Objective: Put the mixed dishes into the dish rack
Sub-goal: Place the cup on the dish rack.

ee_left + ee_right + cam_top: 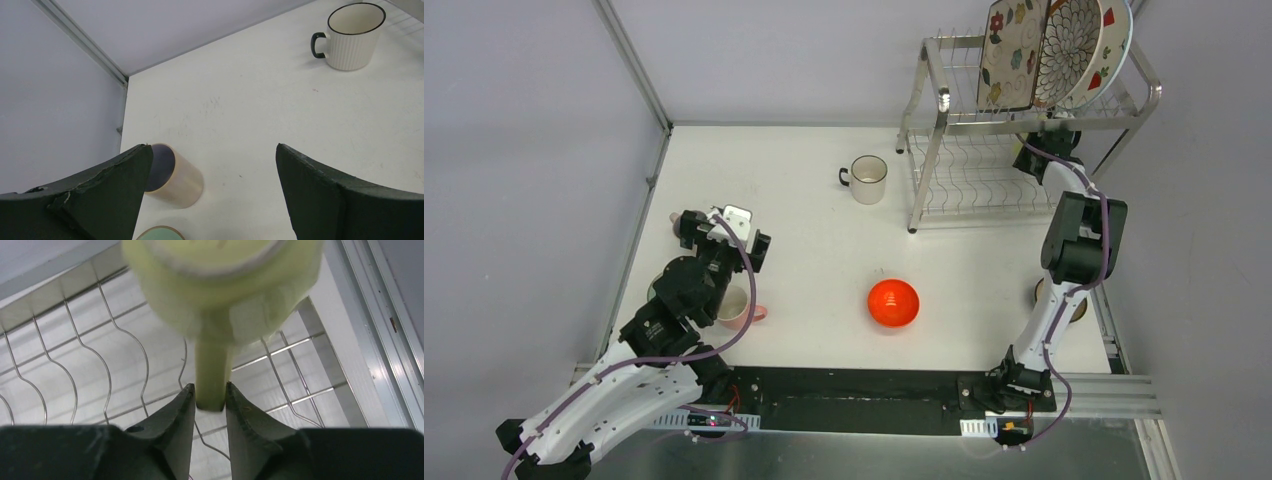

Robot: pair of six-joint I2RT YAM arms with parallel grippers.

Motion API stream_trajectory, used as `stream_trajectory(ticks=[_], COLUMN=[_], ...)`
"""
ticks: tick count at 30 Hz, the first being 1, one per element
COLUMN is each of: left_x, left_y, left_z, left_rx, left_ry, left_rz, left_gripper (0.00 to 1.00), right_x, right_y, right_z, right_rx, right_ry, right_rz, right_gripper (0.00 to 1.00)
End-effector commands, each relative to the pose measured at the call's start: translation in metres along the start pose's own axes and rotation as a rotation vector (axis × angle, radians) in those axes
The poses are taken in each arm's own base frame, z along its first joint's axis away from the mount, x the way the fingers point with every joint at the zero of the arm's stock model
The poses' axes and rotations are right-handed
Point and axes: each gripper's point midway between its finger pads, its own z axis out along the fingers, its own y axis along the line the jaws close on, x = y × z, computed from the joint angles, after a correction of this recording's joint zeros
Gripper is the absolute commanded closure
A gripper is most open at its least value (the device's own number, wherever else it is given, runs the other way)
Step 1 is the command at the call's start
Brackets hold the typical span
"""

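The dish rack (1024, 120) stands at the back right. Its upper shelf holds a floral rectangular plate (1007, 50), a brown-petal round plate (1069, 50) and a strawberry white plate (1116, 35), all upright. My right gripper (210, 395) reaches in over the rack's wire lower shelf (75, 370). It is letting go of the handle of a yellow cup (220, 280). My left gripper (212, 150) hangs open and empty over the left of the table. A beige cup (177, 177) lies on its side by its left finger. A pale green bowl's rim (159, 233) shows just below.
A white cup with a dark handle (867, 178) stands left of the rack. A red-orange bowl (893, 302) sits mid-table. A pink cup (742, 308) lies partly under the left arm. A dark brown bowl (1079, 305) peeks from behind the right arm.
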Motion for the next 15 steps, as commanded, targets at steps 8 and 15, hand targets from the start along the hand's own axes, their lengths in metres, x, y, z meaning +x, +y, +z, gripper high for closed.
stream_trajectory(ticks=[8,15], left_x=[-0.008,-0.009], left_y=[-0.001,-0.001], left_z=[0.0,0.0], left_rx=[0.014,0.018], left_ry=[-0.032,-0.035], left_rz=[-0.016,-0.021], left_gripper=[0.02,0.02], right_x=[-0.037,-0.03], right_y=[0.012,0.016], right_z=[-0.013,-0.037], right_rx=[-0.047,-0.045], right_ry=[-0.063,-0.004], right_rz=[0.003,0.076], right_gripper=[0.56,0.49])
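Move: On the rack's lower shelf, the green cup has its middle about 6 cm ahead of the right hand, 1 cm to its left and level with it, the handle's end between the fingertips. The shelf's right side rail runs about 8 cm to this hand's right, 5 cm ahead and 5 cm lower; the white mug stands some 38 cm left, 9 cm back and 4 cm lower. From the left hand, the cup lies about 38 cm ahead, 61 cm right and 20 cm lower. Opening from about a quarter to half wide, the right fingertips come clear of both sides of the cup's handle. The hand eases barely half a centimetre forward towards the cup, then turns back about 1 cm while sinking about as much towards the shelf wires and drifting slightly left, the wrist staying nearly as it was. ##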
